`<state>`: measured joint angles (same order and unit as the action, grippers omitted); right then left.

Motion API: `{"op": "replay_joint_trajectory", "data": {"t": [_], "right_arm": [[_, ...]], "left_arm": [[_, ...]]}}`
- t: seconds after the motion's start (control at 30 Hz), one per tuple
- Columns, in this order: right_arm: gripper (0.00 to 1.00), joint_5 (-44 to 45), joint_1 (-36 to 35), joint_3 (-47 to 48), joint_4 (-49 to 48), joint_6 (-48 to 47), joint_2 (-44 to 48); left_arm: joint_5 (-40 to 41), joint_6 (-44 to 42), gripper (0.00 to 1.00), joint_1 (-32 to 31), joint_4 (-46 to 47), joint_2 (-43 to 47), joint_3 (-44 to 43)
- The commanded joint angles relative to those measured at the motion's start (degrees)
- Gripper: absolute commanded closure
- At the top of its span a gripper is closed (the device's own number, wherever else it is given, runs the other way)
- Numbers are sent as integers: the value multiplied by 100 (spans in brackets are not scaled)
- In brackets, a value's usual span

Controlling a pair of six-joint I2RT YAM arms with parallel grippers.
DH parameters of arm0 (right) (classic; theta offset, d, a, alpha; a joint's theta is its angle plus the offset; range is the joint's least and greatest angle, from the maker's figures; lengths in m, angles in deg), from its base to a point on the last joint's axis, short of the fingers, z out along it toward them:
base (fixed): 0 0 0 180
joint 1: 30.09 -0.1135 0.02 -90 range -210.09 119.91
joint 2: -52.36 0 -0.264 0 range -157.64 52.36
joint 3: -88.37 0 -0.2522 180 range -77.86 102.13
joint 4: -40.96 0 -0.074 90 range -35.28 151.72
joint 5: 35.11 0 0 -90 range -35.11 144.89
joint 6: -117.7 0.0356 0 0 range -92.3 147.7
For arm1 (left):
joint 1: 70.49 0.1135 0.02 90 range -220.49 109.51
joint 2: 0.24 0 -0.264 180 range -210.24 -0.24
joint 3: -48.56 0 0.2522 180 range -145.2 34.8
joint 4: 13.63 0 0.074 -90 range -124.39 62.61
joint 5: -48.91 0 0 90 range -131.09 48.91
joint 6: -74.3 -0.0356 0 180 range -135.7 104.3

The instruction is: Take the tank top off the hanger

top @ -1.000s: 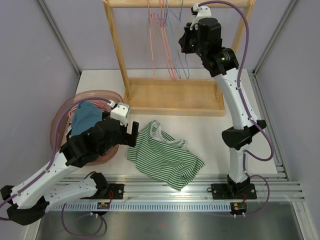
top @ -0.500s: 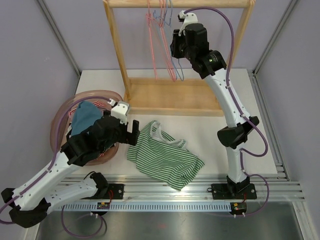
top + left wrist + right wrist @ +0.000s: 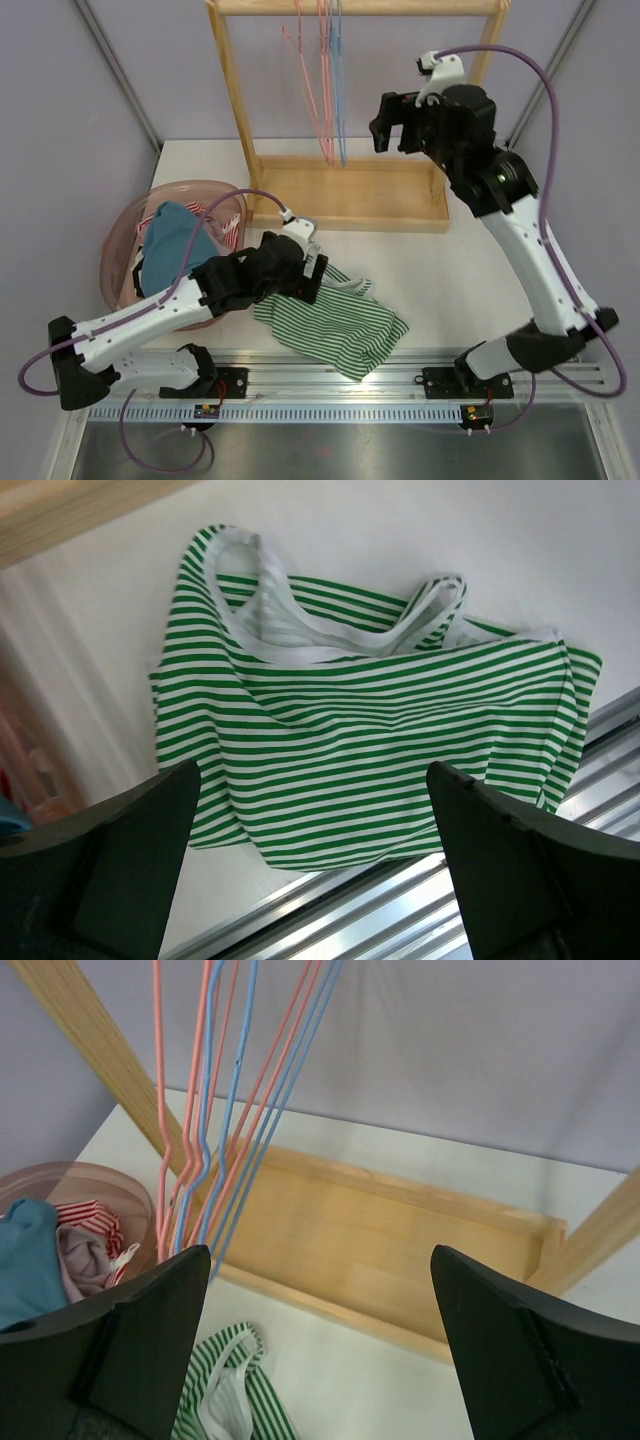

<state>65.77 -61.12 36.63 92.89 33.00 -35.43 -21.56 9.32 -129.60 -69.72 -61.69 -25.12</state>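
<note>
The green-and-white striped tank top [image 3: 345,325] lies crumpled on the table, off any hanger. It also shows in the left wrist view [image 3: 370,740] and at the bottom of the right wrist view [image 3: 225,1400]. Several pink and blue wire hangers [image 3: 328,80] hang bare on the wooden rack, also seen in the right wrist view [image 3: 215,1110]. My left gripper [image 3: 315,268] is open and empty just above the top's left, neck end [image 3: 312,775]. My right gripper [image 3: 392,125] is open and empty in the air right of the hangers [image 3: 320,1255].
A pink basket [image 3: 120,250] with a teal garment [image 3: 175,235] and other clothes stands at the left. The wooden rack's tray base [image 3: 350,195] spans the back. A metal rail [image 3: 330,385] runs along the near edge.
My right gripper has pulled back from the hangers, to the right and lower. The hangers have swung back. My left arm has reached right, bringing its gripper over the tank top.
</note>
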Motion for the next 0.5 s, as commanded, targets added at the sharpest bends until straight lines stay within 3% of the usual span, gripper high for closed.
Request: {"op": "replay_joint_trajectory", "data": {"t": [0.0, 0.17, 0.37, 0.47], "right_arm": [[1, -269, -26, -953, -398, 93, 1356], [1, -1452, -18, -2639, -679, 278, 2730], [1, -2536, -18, -3590, -548, 410, 3882], [1, -2590, -18, -3872, -522, 472, 4348]], "left_arm": [[-193, 144, 1, -179, 706, -549, -38], [-669, 30, 1, -311, 1217, -1368, 68], [-828, -5, 1, -329, 1797, -2326, 104], [-784, 56, 1, -329, 2122, -2843, 77]]}}
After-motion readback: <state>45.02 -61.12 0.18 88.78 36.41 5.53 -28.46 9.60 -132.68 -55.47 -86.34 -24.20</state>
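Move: The green-striped tank top lies spread some 19 cm below the left hand, its middle level with the hand fore-and-aft and about 5 cm to its right. The clothes tub sits roughly 13 cm ahead and 30 cm left of that hand; the rack base is some 30 cm ahead and 8 cm right. From the right hand the tank top lies about 20 cm back, 14 cm left and 44 cm below; the hangers hang about 10 cm ahead and 10 cm left. Sinking about 11 cm and sliding 8 cm to the right, the open left hand comes down over the tank top towards its neck edge, fingers tipping further down, with no touch seen yet. Meanwhile the right hand, already empty and open, pulls back some 18 cm and a little right, away from the hangers and rack, turning about 20 degrees counter-clockwise. ##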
